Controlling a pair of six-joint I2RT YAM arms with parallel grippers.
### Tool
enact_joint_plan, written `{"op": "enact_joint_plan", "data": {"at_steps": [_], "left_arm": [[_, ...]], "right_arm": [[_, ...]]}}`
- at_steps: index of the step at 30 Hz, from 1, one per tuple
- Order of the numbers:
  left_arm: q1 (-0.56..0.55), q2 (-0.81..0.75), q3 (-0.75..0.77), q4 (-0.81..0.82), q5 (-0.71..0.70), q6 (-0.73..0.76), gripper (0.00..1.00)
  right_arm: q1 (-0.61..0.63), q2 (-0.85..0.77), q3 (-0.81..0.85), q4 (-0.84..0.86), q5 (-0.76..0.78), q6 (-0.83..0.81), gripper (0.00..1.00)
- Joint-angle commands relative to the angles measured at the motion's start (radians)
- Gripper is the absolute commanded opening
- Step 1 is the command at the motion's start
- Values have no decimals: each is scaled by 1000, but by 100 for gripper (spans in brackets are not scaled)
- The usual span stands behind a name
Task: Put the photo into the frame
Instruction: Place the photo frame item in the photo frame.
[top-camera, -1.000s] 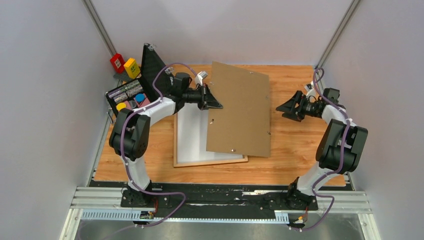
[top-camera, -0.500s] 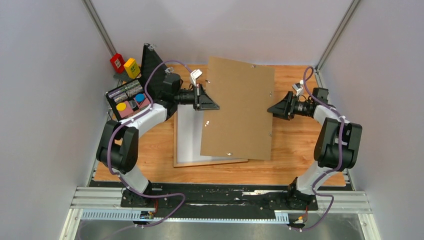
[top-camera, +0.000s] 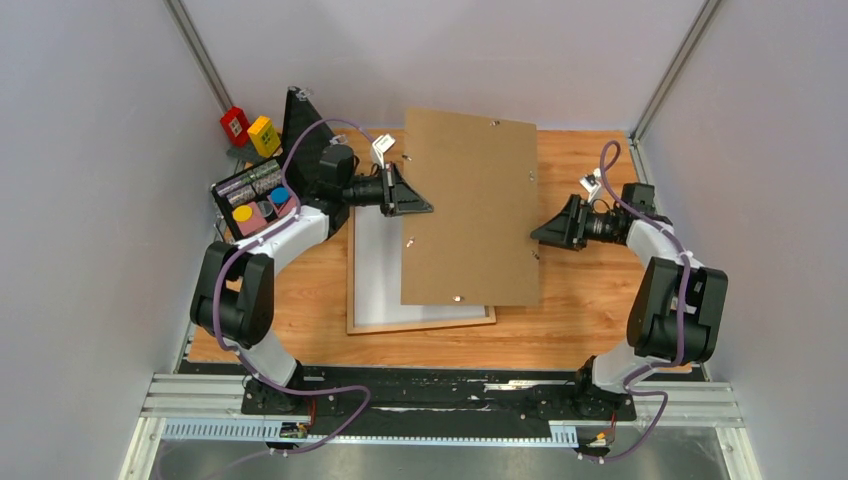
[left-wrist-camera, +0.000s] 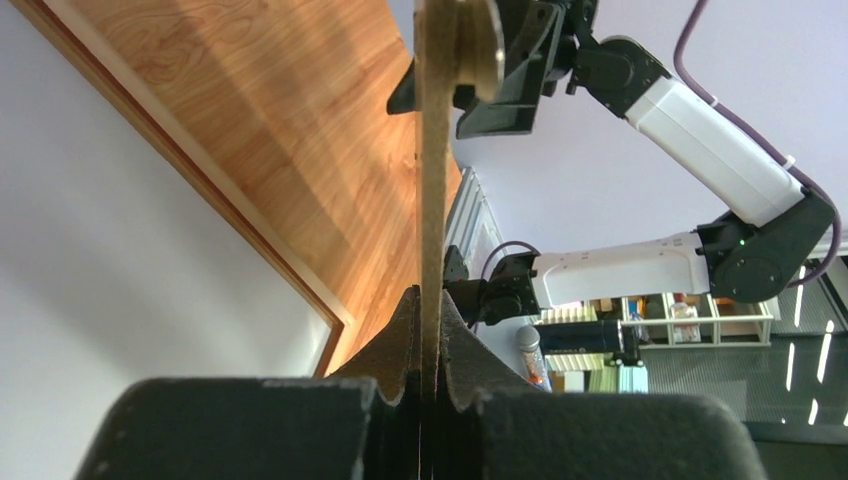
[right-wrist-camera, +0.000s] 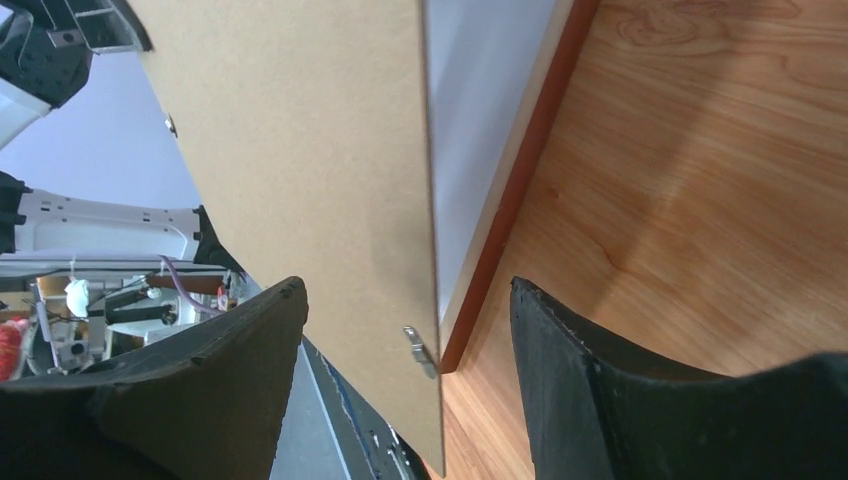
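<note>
The frame (top-camera: 420, 323) lies flat on the wooden table, and a white surface (top-camera: 378, 270) fills its opening; I cannot tell whether that is the photo. Above it hangs the plain brown backing board (top-camera: 470, 210), tilted, with my left gripper (top-camera: 425, 208) shut on its left edge. The left wrist view shows the board's thin edge (left-wrist-camera: 432, 200) pinched between the jaws of the left gripper (left-wrist-camera: 430, 300). My right gripper (top-camera: 537, 238) is open at the board's right edge. In the right wrist view the board (right-wrist-camera: 300, 150) stands between the right gripper's (right-wrist-camera: 405, 290) fingers (right-wrist-camera: 230, 350) without touching them, the frame's reddish rail (right-wrist-camera: 520, 170) behind.
A black case (top-camera: 255, 195) with coloured pieces sits at the table's left edge, close to the left arm. Red (top-camera: 235, 124) and yellow (top-camera: 264, 134) blocks and a black triangular stand (top-camera: 303, 125) are at the back left. Grey walls close both sides.
The left arm has carried the board up and towards the back, squaring it over the frame. The right gripper has moved left until its jaws straddle the board's right edge, narrowing slightly.
</note>
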Motion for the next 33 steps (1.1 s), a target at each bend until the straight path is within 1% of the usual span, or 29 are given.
{"op": "enact_joint_plan", "data": {"at_steps": [1,8,12,17,21,25,27,33], "left_arm": [[10,-57,25,87,16,-10,0],[20,-87,-19,111,28,-21,0],[27,-112,-46,102,31,-11,0],[47,-131,-71,58,37,27,0],[71,-133,-89,25,59,58,0],[104,-139,-105,-70,82,133,0],[115,-143,-105,-117,93,181,0],[119,-160,-92,-273,111,344,0]], "right_arm": [[40,-66,10,-13,13,-61,72],[66,4,115,3,-2,-44,72],[92,55,160,49,-55,2,71],[125,84,171,114,-135,65,61],[128,85,151,147,-197,91,48],[127,58,136,147,-244,89,36],[127,41,138,148,-273,93,33],[129,14,142,149,-354,99,33]]}}
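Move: The left hand still pinches the brown backing board near its left edge, the board's middle about 8 cm to its right and some 4 cm lower; the frame, with the white sheet inside, lies some 5 cm back and 21 cm below. From the right hand the board's middle is 13 cm left, 5 cm ahead and 5 cm up, while the frame lies 22 cm left, 3 cm back and 13 cm below. Left hand carries the board 5 cm left; right follows left and up, closing partway around the board's edge. ##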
